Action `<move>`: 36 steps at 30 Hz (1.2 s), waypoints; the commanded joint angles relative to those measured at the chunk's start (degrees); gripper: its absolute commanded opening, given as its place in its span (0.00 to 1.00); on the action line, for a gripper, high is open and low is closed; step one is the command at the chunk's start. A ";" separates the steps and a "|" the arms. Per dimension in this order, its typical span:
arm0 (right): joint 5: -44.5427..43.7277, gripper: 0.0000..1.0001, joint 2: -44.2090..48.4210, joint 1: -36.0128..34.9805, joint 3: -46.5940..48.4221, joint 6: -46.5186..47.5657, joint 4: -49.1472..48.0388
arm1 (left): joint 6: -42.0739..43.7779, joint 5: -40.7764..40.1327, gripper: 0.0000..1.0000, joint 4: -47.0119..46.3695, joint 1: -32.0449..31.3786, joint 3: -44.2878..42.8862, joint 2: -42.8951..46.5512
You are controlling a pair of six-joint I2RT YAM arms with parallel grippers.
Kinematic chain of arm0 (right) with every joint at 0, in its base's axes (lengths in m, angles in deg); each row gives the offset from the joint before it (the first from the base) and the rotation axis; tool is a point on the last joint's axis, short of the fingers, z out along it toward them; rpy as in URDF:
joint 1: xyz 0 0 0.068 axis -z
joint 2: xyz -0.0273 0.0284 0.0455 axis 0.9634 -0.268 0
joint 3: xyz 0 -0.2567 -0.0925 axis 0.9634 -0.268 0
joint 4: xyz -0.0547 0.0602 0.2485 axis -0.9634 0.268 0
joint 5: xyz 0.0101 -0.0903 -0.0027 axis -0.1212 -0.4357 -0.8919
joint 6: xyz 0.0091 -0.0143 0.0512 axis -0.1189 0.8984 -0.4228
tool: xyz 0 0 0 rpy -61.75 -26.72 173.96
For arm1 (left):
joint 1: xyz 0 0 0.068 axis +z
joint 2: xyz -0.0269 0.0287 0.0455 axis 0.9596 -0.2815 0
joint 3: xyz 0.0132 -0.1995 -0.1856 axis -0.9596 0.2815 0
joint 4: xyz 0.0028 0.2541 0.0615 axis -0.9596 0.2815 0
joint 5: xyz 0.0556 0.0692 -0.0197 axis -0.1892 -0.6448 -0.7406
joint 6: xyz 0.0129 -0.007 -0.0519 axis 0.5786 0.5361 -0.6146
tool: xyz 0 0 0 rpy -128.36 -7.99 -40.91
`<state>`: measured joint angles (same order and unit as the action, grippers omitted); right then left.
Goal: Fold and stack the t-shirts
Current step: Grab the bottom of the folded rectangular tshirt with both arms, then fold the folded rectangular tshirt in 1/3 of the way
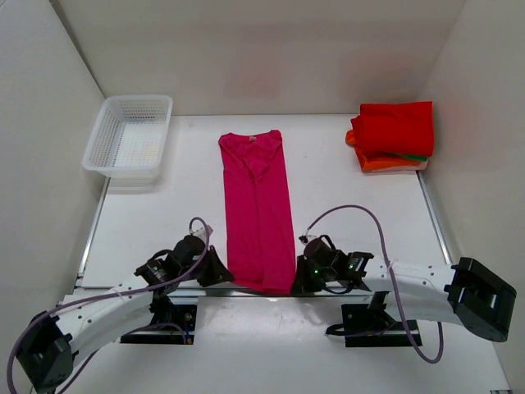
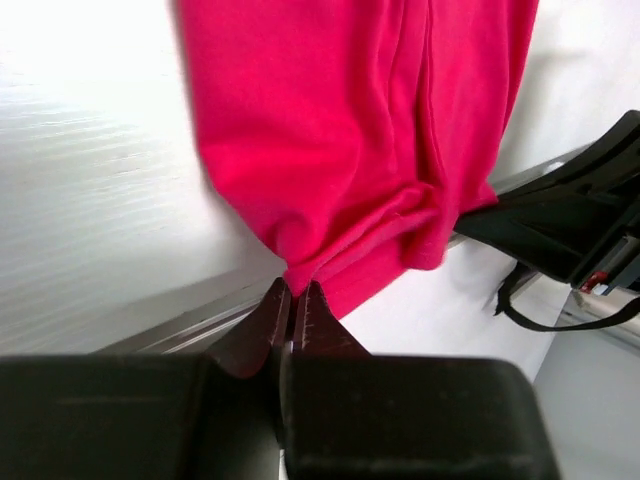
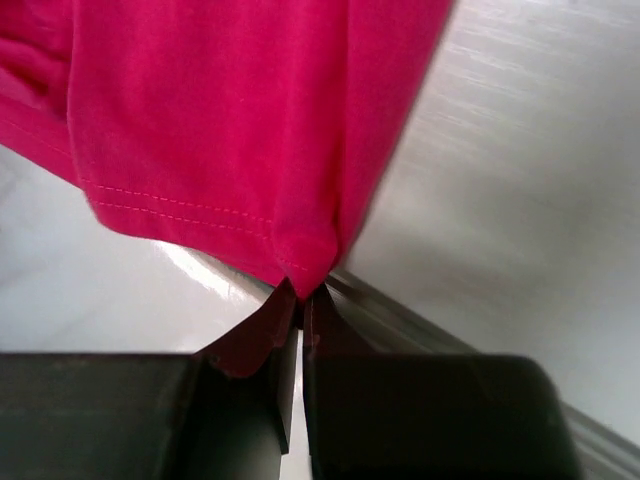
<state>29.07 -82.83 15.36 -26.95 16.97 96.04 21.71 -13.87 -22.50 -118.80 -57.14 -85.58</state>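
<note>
A magenta-pink t-shirt (image 1: 257, 209) lies folded lengthwise into a long strip down the middle of the table, collar at the far end. My left gripper (image 1: 221, 275) is shut on its near left hem corner (image 2: 300, 275). My right gripper (image 1: 297, 279) is shut on the near right hem corner (image 3: 305, 268). Both corners sit at the table's near edge. At the far right, a folded bright red t-shirt (image 1: 395, 129) lies on top of an orange one (image 1: 385, 162), with a thin green edge (image 1: 410, 154) showing between them.
A white mesh basket (image 1: 130, 136) stands at the far left of the table. White walls close the table in on three sides. A metal rail (image 3: 480, 350) runs along the near edge, with the arm bases just below it.
</note>
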 commanded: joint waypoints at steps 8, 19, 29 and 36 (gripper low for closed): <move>18.37 0.00 -5.78 21.19 20.88 24.20 14.08 | 11.25 8.73 0.00 5.68 15.06 -14.94 -10.75; 21.63 0.00 -28.53 32.19 47.71 38.11 21.74 | 18.81 13.84 0.00 1.73 25.36 -37.53 -36.42; 23.04 0.00 -45.41 36.24 65.03 43.21 25.52 | 21.19 13.66 0.00 0.67 30.64 -46.95 -49.52; 23.13 0.00 -53.59 37.12 73.64 45.41 26.06 | 19.96 11.91 0.00 -6.09 32.22 -43.96 -52.69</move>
<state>51.38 -134.92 51.97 42.78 60.10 121.94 41.50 -1.57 -24.08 -87.21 -101.75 -138.61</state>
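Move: Both grippers already pinch the hem corners of the pink t-shirt, folded into a long strip. From the left gripper its collar end lies about 42 cm ahead, 6 cm to the right and slightly below; the white basket is about 43 cm ahead and 30 cm left. From the right gripper the collar end is some 44 cm ahead and 14 cm left, and the red shirt stack about 45 cm ahead and 30 cm right. Keep both grippers shut on the hem corners and swing them forward together over the shirt towards the collar, the left about 24 cm, the right about 30. Rise in an arc, roughly 8 cm on the left and 11 on the right, then sink a few centimetres near the end, turning both hands slightly counter-clockwise. ##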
